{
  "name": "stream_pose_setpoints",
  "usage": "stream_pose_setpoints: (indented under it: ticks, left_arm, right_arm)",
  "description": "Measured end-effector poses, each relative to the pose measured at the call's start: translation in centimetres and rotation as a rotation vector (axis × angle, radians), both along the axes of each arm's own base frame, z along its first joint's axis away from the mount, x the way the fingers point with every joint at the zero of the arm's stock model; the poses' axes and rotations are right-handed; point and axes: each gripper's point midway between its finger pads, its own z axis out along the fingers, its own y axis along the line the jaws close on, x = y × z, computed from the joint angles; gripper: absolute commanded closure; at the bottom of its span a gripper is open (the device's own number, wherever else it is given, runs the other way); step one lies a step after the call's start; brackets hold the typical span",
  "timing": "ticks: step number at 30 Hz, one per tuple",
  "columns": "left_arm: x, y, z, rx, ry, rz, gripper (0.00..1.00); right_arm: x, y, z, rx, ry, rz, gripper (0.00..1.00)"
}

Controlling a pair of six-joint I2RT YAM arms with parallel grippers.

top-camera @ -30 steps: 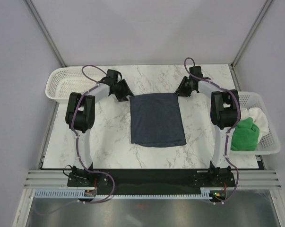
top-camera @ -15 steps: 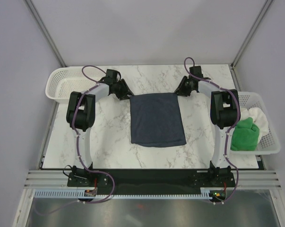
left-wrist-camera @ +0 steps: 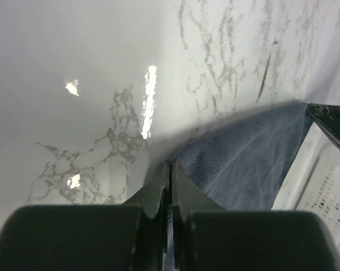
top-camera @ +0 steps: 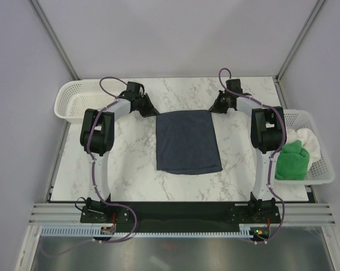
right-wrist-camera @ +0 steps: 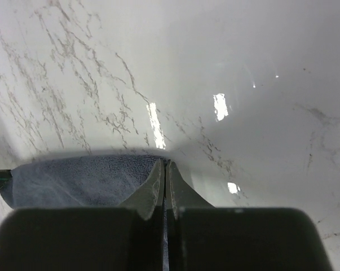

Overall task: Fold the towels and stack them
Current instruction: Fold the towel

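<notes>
The dark navy towel point(top-camera: 188, 142) lies flat in the middle of the marble table, roughly rectangular. My left gripper point(top-camera: 154, 113) is at its far left corner and my right gripper point(top-camera: 213, 110) at its far right corner. In the left wrist view the gripper point(left-wrist-camera: 171, 164) is shut, with the edge of the navy towel point(left-wrist-camera: 254, 152) pinched between the jaws. The right wrist view shows the same: the gripper point(right-wrist-camera: 165, 162) shut on the corner of the navy towel point(right-wrist-camera: 79, 178). The green towel point(top-camera: 291, 161) and the white towel point(top-camera: 305, 140) sit bunched in the right basket.
A white mesh basket point(top-camera: 322, 169) holding the green and white towels stands at the table's right edge. Another white mesh basket point(top-camera: 74, 99) stands at the far left corner. Both arms reach along the table's sides to the far half.
Both grippers have gone from open to shut on the navy towel's far corners. The arms have barely shifted, and the towel lies as before.
</notes>
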Motion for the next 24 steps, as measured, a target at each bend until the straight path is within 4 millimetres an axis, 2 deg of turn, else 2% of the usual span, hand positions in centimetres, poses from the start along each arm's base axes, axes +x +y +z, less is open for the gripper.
stream_pose_setpoints:
  ticks: [3,5,7,9,12,15,17,20,22,24]
  left_arm:
    - [0.3,-0.6,0.9,-0.028,-0.044,-0.039,0.98]
    - [-0.1,-0.7,2.0,-0.04,-0.084,-0.064,0.98]
    - [-0.7,-0.7,4.0,-0.044,-0.126,-0.081,0.98]
    - [-0.8,-0.8,7.3,-0.055,-0.198,-0.102,0.98]
    - [-0.8,-0.9,14.5,-0.075,-0.376,-0.124,0.98]
    - [-1.9,-0.8,22.1,-0.098,-0.558,-0.144,0.98]
    - [-3.2,-0.6,26.9,-0.108,-0.677,-0.155,0.98]
    - [-5.4,-0.1,32.3,-0.113,-0.811,-0.161,0.98]
    - [-6.6,0.3,34.5,-0.109,-0.869,-0.163,0.98]
    - [-7.3,0.6,35.6,-0.098,-0.904,-0.163,0.98]
  right_arm:
    - [0.2,0.2,1.0,0.004,-0.052,0.03,1.0]
    - [-0.2,0.3,2.6,0.004,-0.096,0.047,1.0]
    - [-0.6,0.2,5.8,0.004,-0.162,0.059,1.0]
    - [-0.5,0.3,10.2,0.009,-0.262,0.065,1.0]
    - [-0.6,0.4,19.3,0.033,-0.488,0.068,1.0]
    - [-2.0,0.3,28.3,0.058,-0.713,0.064,1.0]
    - [-3.7,0.1,33.0,0.071,-0.833,0.058,1.0]
    - [-6.3,-0.2,37.6,0.086,-0.961,0.05,1.0]
    - [-7.6,-0.4,39.0,0.097,-1.006,0.044,1.0]
    - [-8.8,-0.5,39.5,0.109,-1.027,0.039,1.0]
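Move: At the towel's two far corners, both hands already have their fingers shut on the cloth just above the table. The towel's middle lies about 14 cm back and 12 cm to the right of the left hand, and about 14 cm back and 11 cm to the left of the right hand, some 1 cm lower than either. The left basket stands roughly 28 cm to the left of the left hand and 6 cm farther out; the right basket is some 32 cm to the right of the right hand and 17 cm back. Hoisting the towel by its pinched far corners, both arms go steeply up together, the left about 35 cm and the right nearly 40 cm, slowing near the top and easing back 7 to 9 cm towards the bases in the second half. Both wrists tilt up by 50 to 60 degrees, until the fingers point roughly level; they stay shut on the corners. ##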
